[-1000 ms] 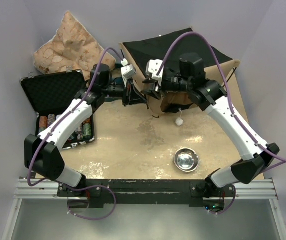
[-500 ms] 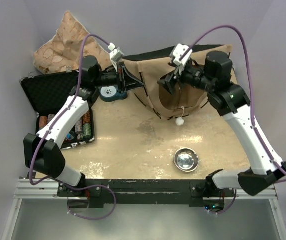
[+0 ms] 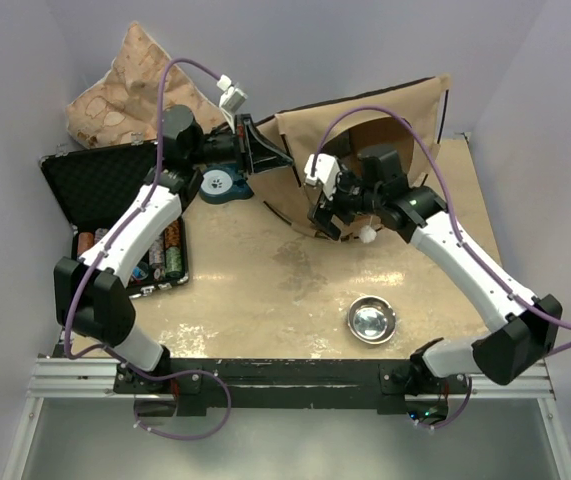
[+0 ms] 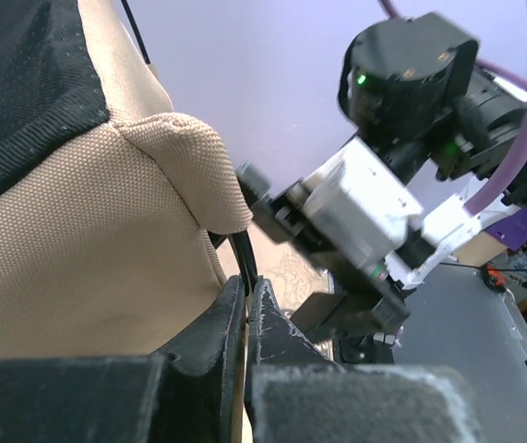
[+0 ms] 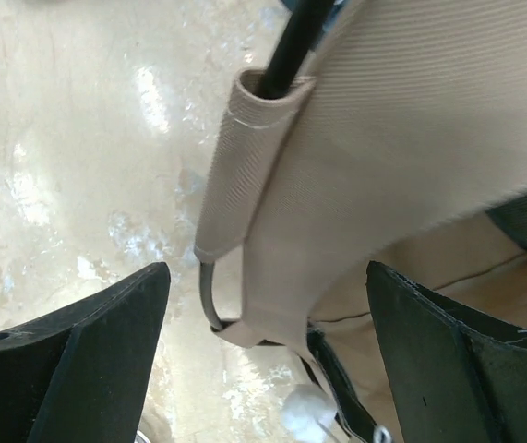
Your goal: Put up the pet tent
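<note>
The pet tent [image 3: 365, 125] stands half raised at the back of the table, tan fabric with a dark entrance hole. My left gripper [image 3: 265, 158] is shut on its left corner; in the left wrist view the jaws [image 4: 245, 291] pinch a thin dark pole [image 4: 242, 254] beside the tan fabric [image 4: 88, 240]. My right gripper [image 3: 327, 215] is open at the tent's lower front edge. In the right wrist view its wide jaws [image 5: 269, 268] straddle a pole sleeve [image 5: 245, 157] without touching it, and the white pom-pom [image 5: 305, 406] hangs below.
A star-patterned pillow [image 3: 130, 90] leans in the back left corner. An open black case [image 3: 105, 190] with poker chips lies at the left. A small blue object [image 3: 220, 183] sits by the left gripper. A metal bowl [image 3: 372, 318] rests near the front.
The right gripper has opened, let go of the tent and dropped to its lower front edge. The tent fabric has risen and spread toward the back right. The left gripper stayed shut.
</note>
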Controlling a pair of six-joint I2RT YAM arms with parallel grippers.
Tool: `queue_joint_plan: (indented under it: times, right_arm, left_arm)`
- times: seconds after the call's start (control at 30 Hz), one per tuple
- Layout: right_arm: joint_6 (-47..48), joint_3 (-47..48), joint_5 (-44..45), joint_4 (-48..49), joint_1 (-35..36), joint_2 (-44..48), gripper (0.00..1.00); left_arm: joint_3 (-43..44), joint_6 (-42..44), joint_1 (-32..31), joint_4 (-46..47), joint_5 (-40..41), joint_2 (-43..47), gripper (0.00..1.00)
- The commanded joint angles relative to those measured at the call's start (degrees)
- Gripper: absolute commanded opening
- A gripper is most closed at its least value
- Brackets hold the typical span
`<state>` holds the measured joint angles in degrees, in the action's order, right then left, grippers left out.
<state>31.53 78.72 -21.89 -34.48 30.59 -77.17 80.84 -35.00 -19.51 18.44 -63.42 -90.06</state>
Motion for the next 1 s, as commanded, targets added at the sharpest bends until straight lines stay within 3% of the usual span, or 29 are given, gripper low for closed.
queue_joint_plan:
  times: [0.0, 0.1, 0.17, 0.23, 0.33, 0.37, 0.5, 0.53, 0.57, 0.63, 0.77, 0.8, 0.97]
  right_arm:
    - [-2.78, -0.84, 2.11, 5.73, 1.14, -1.23, 0.91]
    - [-4.89, -2.07, 3.42, 8.36, 1.23, -2.81, 0.89]
    - [-6.12, -2.86, 5.01, 10.3, 1.23, -3.25, 0.77]
    - [-8.92, -2.43, 5.02, 11.45, 1.23, -3.69, 0.43]
    - [-15.07, -0.07, 4.58, 11.81, 0.88, -3.96, 0.1]
    - [-18.49, 2.12, 3.36, 11.63, 0.18, -3.96, 0.0]
    - [-30.09, 8.1, -1.56, 14.61, -5.7, -3.96, 0.0]
    - [-34.73, 10.12, -4.36, 15.49, -8.41, -4.48, 0.0]
    - [-38.17, 12.14, -7.43, 16.54, -10.44, -5.09, 0.0]
    - [-45.12, 14.96, -11.4, 19.87, -13.52, -5.98, 0.0]
    - [-61.44, 14.11, -17.39, 36.97, -17.04, -4.67, 0.0]
    - [-68.55, 12.35, -18.62, 43.47, -18.36, -4.31, 0.0]
    - [-84.93, 16.81, -16.53, 49.06, -19.78, -7.65, 0.0]
  left_arm:
    - [3.18, -3.31, 0.17, 6.26, -0.66, 0.41, 0.0]
    - [3.62, -3.84, 0.17, 7.31, -0.65, -0.02, 0.0]
    - [4.33, -4.02, 0.17, 7.4, -0.57, -0.55, 0.0]
    - [5.2, -4.02, 0.17, 7.4, -0.48, -1.08, 0.0]
    - [7.13, -4.11, 0.26, 7.58, -0.65, -2.22, 0.0]
    - [7.92, -4.02, 0.52, 7.49, -0.65, -2.66, 0.04]
    - [16.17, -4.19, 3.5, 8.54, 0.04, -5.55, 0.43]
    - [18.63, -5.41, 4.82, 10.2, 0.48, -6.96, 0.59]
    - [21.35, -7.77, 6.22, 14.39, 0.49, -7.93, 0.76]
    - [26.19, -14.61, 9.12, 22.91, 1.1, -10.3, 0.91]
    - [27.28, -28.08, 13.96, 40.25, 7.5, -10.58, 0.99]
    - [26.57, -29.75, 14.41, 41.14, 8.39, -9.96, 0.99]
    - [18.14, -26.7, 14.67, 39.85, 5.77, -6.45, 0.99]
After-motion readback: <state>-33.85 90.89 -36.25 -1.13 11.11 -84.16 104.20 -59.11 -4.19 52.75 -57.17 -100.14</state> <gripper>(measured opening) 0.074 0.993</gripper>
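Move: The open right hand has the tent's sleeved near edge, where the pole enters the cloth, only about 2 cm ahead, 2 cm to its left and 3 cm below. The white pompom hangs roughly level with that hand, some 9 cm right and 19 cm down; the metal bowl lies about 19 cm back, 10 right and 25 below. The left hand has the tent's top corner in its fingertips; the sleeved edge lies some 4 cm back, 7 right and 13 below it. Down about 3 cm with a little forward and left, the right hand shuts its open fingers on the tent's sleeved edge, then hauls it up some 20 cm and forward about 7, drifting right and rolling over by nearly 60 degrees. The left hand keeps its pinch, barely rising, until the right has hold; then it opens wide, frees the corner and sweeps up, left and forward, away from the tent. ##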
